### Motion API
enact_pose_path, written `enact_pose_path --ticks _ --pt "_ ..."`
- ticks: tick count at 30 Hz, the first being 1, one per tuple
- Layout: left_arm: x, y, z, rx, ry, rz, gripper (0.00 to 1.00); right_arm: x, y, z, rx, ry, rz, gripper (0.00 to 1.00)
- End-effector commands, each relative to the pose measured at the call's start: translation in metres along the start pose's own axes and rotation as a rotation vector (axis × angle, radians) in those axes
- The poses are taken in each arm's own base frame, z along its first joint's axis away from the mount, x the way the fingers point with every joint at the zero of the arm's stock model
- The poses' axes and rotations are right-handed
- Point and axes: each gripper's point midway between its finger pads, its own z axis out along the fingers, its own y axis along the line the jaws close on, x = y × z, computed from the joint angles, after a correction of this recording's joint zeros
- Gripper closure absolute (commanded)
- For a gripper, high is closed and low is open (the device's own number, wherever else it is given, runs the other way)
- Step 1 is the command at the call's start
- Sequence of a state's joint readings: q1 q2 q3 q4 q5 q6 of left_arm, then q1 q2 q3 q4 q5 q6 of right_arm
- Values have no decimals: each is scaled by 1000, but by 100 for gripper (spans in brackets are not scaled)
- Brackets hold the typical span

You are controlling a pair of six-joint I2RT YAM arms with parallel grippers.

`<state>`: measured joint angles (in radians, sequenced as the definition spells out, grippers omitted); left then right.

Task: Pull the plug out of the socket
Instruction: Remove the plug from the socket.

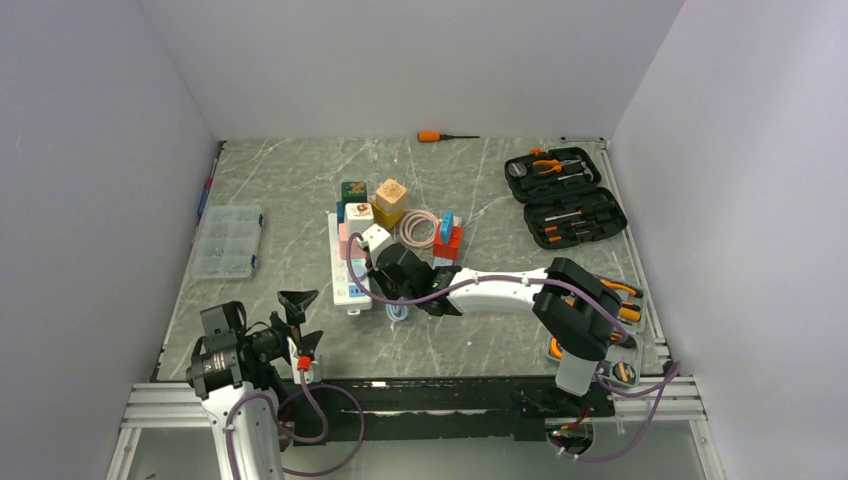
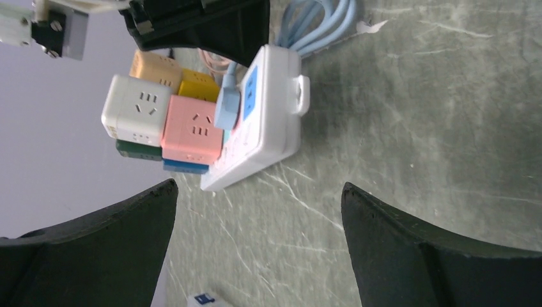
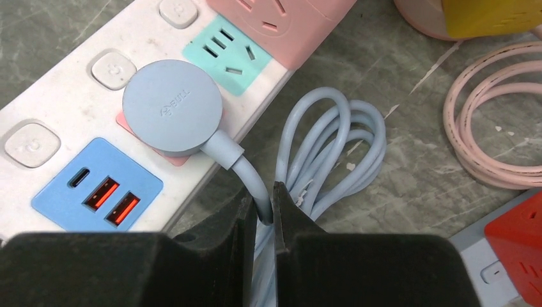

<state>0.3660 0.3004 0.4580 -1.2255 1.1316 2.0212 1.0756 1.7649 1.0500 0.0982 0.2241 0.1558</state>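
Observation:
The socket (image 3: 67, 96) is a long white strip with pastel outlets, lying mid-table (image 1: 350, 272). A round pale-blue plug (image 3: 172, 105) sits in its pink outlet, beside lit USB ports. Its blue cable (image 3: 332, 147) loops on the table next to the strip. My right gripper (image 3: 263, 199) is shut on this cable just below the plug, at the strip's right side (image 1: 388, 290). My left gripper (image 1: 300, 322) hangs open near the front left, apart from the strip. In the left wrist view its fingers frame bare table (image 2: 259, 187), with the socket (image 2: 275, 121) and plug (image 2: 227, 105) beyond.
Cube adapters (image 1: 390, 195) cluster at the strip's far end, with a coiled pink cable (image 1: 418, 228) and a red cube (image 1: 448, 240) to the right. An open tool case (image 1: 565, 195) lies back right, a clear parts box (image 1: 228, 240) left, a screwdriver (image 1: 440, 136) at the back.

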Motion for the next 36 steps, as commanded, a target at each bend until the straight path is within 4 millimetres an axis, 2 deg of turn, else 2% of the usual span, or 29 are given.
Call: enact_pose_path --ticks 1,5,10,14,16,19,21,28,32,36 --pt "-15 26 6 -111 -102 401 1 -80 22 -20 -98 -222 120 99" --pt "-13 33 11 -156 -140 462 1 -80 24 -22 -114 -226 136 100" --pt "-8 12 18 -81 -153 536 1 -84 28 -24 -133 -237 145 100" --pt "0 11 25 -67 -172 620 1 -89 29 -25 -142 -240 140 100" --pt "9 13 30 -41 -157 682 1 -90 31 -24 -148 -237 139 100" --pt "22 17 38 28 -126 666 1 -89 32 -23 -150 -232 134 100" --pt "23 27 43 29 -113 695 1 -90 32 -23 -152 -232 136 100" --pt "26 35 60 45 -93 803 1 -95 37 -20 -169 -227 139 100" --pt "28 35 66 59 -101 833 13 -97 38 -21 -171 -222 139 100" --pt "27 36 70 60 -101 857 34 -93 37 -19 -167 -208 133 100"
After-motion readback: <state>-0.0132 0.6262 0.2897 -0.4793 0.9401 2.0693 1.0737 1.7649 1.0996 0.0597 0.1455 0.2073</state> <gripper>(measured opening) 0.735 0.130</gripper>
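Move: The white power strip's near end, with the blue USB panel, lies about 5 cm ahead of the left gripper, 8 cm to its right and 5 cm below. The grey-blue round plug sits about 6 cm beyond that end, and the pink adapter another 6 cm beyond the plug. From the right gripper, which already holds the plug's cord, the plug lies about 6 cm to the left, level fore and aft and slightly below; the cord bundle lies just beneath that gripper. Sink the open left gripper about 4 cm, then drive it forward about 6 cm and slightly right to the power strip's near left edge, one finger over its top and the other lower. Turn the wrist some 15 degrees clockwise with the fingertips coming up, and start closing the fingers at the end. Keep the right gripper pinching the cord, easing it a centimetre or two left and up. ##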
